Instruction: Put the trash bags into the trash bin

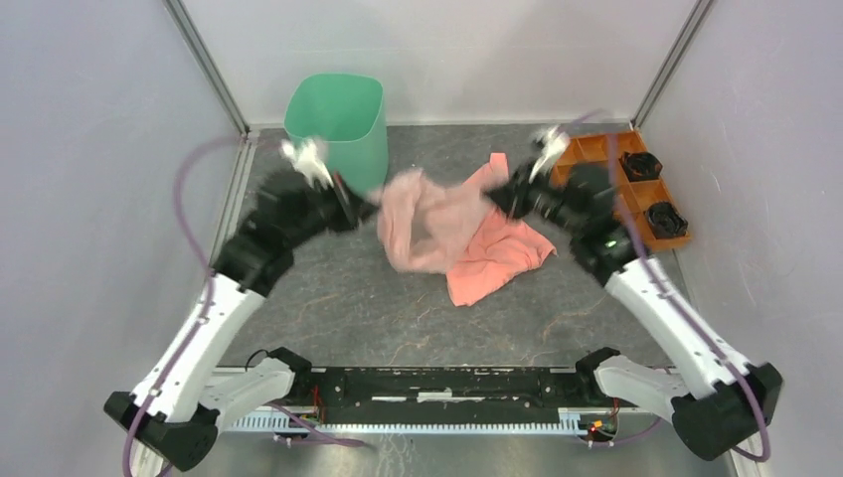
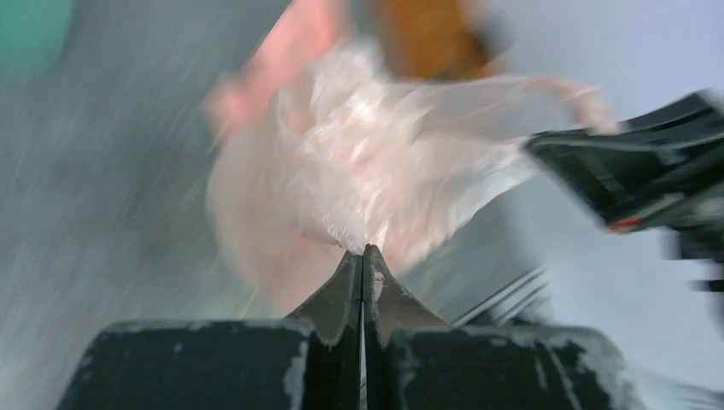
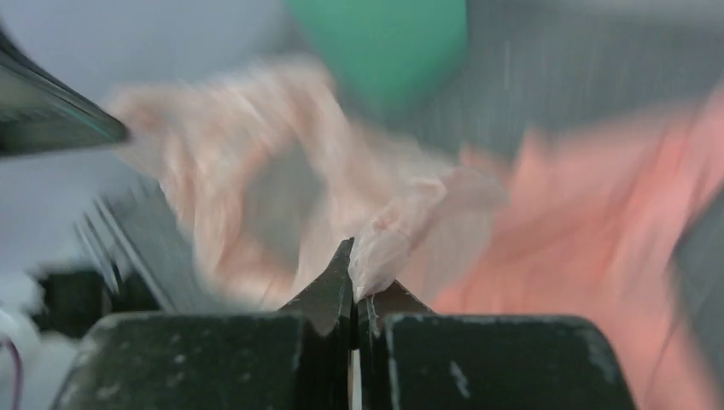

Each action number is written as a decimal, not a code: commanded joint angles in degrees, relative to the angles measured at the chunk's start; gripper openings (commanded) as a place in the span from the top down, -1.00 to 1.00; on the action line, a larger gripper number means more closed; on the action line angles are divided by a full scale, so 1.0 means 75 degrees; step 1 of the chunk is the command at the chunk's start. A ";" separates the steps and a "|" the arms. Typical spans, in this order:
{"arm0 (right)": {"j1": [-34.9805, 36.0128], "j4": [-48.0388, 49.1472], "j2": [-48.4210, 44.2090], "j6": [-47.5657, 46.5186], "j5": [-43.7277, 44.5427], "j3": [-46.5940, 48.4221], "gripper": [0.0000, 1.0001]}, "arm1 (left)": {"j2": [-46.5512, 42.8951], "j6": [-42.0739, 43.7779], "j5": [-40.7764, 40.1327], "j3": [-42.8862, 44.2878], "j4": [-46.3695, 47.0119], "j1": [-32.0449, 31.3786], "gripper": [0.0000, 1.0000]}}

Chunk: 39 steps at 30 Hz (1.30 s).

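Observation:
The translucent pale pink trash bag (image 1: 427, 221) hangs stretched between my two grippers above the table, its mouth pulled open. My left gripper (image 1: 370, 202) is shut on the bag's left edge, right beside the mint-green trash bin (image 1: 338, 124). My right gripper (image 1: 494, 199) is shut on the bag's right edge. In the left wrist view the bag (image 2: 376, 162) bunches out from the shut gripper (image 2: 364, 252). In the right wrist view the bag (image 3: 282, 179) is pinched in the gripper (image 3: 354, 256), with the bin (image 3: 384, 43) behind. All views are motion-blurred.
A salmon-orange cloth (image 1: 497, 253) lies on the table under and to the right of the bag. An orange compartment tray (image 1: 636, 179) with black parts stands at the back right. White walls close in on both sides.

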 commanded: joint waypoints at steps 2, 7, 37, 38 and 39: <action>0.0113 0.1920 -0.0951 -0.0765 0.0014 0.3264 0.99 | -0.0185 0.0549 0.0931 0.3826 0.2018 -0.0020 0.95; 0.0110 0.2919 -0.1585 0.0062 0.0204 -0.0125 0.99 | -0.1044 0.0164 -0.1313 0.1131 0.0661 -0.0016 0.96; 0.1510 0.2149 -0.0454 0.0149 0.0244 -0.1691 0.99 | -0.2837 -0.1141 -0.1109 -0.2311 0.0847 -0.0004 0.96; 0.1515 0.1793 -0.0363 -0.0133 0.0492 -0.0898 0.99 | -0.2476 -0.0858 -0.1099 -0.1746 0.0852 -0.0003 0.96; 0.1508 0.1384 -0.0200 -0.0512 0.0702 -0.0117 0.99 | -0.2031 -0.0542 -0.1007 -0.0971 0.0882 -0.0003 0.96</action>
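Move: Both hands already grip the trash bag by opposite edges, and its loose body hangs between them: about 12 cm to the right of the left hand and 7 cm below it, and some 11 cm to the left of the right hand and 6 cm below. From the left hand the trash bin stands roughly 25 cm ahead, 7 cm left and 12 cm below. The orange cloth lies on the table 6 cm ahead of the right hand, 2 cm to its right and 22 cm below. Both arms whip the trash bag up and down together, fingers kept shut on its edges: they swing up some 30 cm, snap down to well below where they began, then fling up and snap down once more. The wrists tip the fingers up by 40 to 55 degrees on each upswing and back down on each downswing, and the hands finish low over the near part of the table, 11 to 14 cm lower and 5 to 7 cm farther back towards the bases. ##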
